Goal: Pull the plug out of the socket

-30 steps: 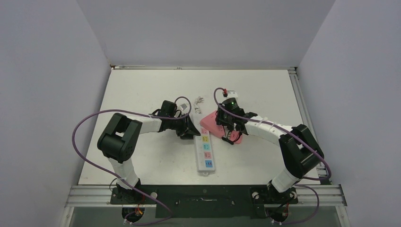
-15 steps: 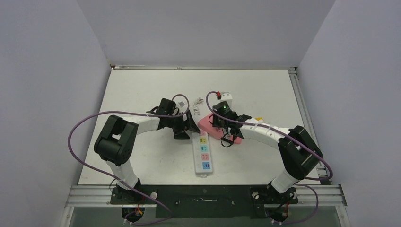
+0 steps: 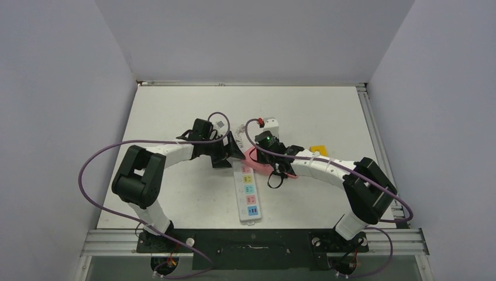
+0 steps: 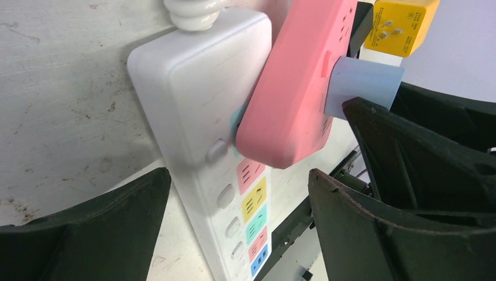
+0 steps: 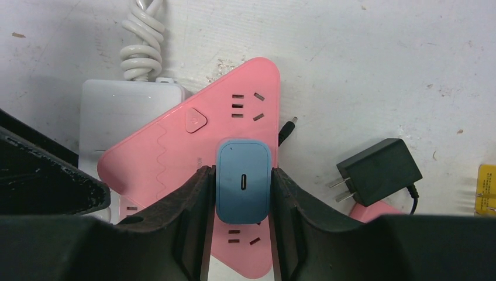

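Note:
A blue plug [image 5: 244, 181] sits in the face of a pink socket strip [image 5: 175, 152]. My right gripper [image 5: 240, 172] is shut on the plug, one finger on each side. The pink strip [image 4: 292, 88] leans tilted, its lower end resting on the cord end of a long white power strip [image 4: 187, 88] with coloured outlets. My left gripper [image 4: 237, 181] is open, its jaws wide on either side of the white strip [image 3: 247, 196] and holding nothing. In the top view both grippers meet at the pink strip [image 3: 255, 158], and the plug is hidden.
A black adapter [image 5: 380, 170] with bare prongs lies right of the pink strip. A yellow adapter [image 3: 319, 150] lies farther right. A white part of my right arm sits behind the grippers. The white strip's coiled cord [image 5: 140, 52] runs toward the back.
My left gripper has opened from shut. Both grippers and the two strips have shifted a little to the left. The right gripper stays shut on the plug.

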Available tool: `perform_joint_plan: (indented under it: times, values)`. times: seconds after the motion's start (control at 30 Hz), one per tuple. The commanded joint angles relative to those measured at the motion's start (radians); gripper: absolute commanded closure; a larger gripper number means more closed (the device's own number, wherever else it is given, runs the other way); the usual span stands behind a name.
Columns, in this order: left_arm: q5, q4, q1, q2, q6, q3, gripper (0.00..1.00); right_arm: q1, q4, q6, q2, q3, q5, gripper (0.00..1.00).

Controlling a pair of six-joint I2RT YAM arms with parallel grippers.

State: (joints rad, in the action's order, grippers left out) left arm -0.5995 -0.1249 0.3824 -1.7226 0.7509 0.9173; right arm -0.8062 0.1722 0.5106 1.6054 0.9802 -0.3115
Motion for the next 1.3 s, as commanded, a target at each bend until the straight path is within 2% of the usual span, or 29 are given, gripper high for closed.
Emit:
perform_joint_plan:
  times: [0.0, 0.3, 0.53, 0.7, 1.1, 1.27]
  values:
    - [-0.018, 0.055, -0.005, -0.015, 0.017, 0.008, 0.15, -0.027, 0.007, 0.007, -0.029, 0.04, -0.025, 0.95]
    - [-0.004, 0.04, -0.005, -0.047, 0.018, 0.006, 0.21, -0.039, 0.011, 0.008, -0.027, 0.042, -0.028, 0.95]
    - [0.042, -0.042, -0.001, -0.077, -0.029, 0.011, 0.37, -0.041, 0.019, 0.007, -0.027, 0.049, -0.037, 0.95]
    - [0.058, -0.064, 0.009, -0.112, -0.043, 0.002, 0.45, -0.042, 0.021, 0.009, -0.023, 0.059, -0.028, 0.95]
    - [0.088, -0.093, 0.037, -0.188, -0.06, 0.03, 0.49, -0.042, 0.03, 0.007, -0.023, 0.057, -0.032, 0.95]
    - [0.102, -0.104, 0.04, -0.205, -0.065, 0.038, 0.5, -0.018, 0.008, 0.023, -0.049, 0.033, 0.034, 0.95]
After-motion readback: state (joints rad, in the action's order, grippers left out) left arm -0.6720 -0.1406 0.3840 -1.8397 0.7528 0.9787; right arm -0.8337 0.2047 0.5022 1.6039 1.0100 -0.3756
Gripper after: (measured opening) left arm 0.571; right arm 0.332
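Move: The white power strip's middle lies about 7 cm back, 2 cm to the right and 3 cm below the left hand, whose open fingers hover over its cord end. The pink strip that overlaps it sits roughly 11 cm to the left hand's right and 2 cm lower. The coiled cord is some 10 cm ahead and 1 cm right. From the right hand, already gripping the blue plug on the pink strip, the white strip's middle is about 6 cm left, 8 cm back and 5 cm down; the pink strip's is 3 cm right, 1 cm back and 3 cm down. Lower the left gripper about 1.5 cm onto the cord end of the white strip and close its fingers from wide open to just over half, one against the strip's left side, the other at the overlapping pink corner. Then, still squeezing, ease 1 cm to the right. Keep the right fingers shut on the blue plug and raise it about 1 cm. ##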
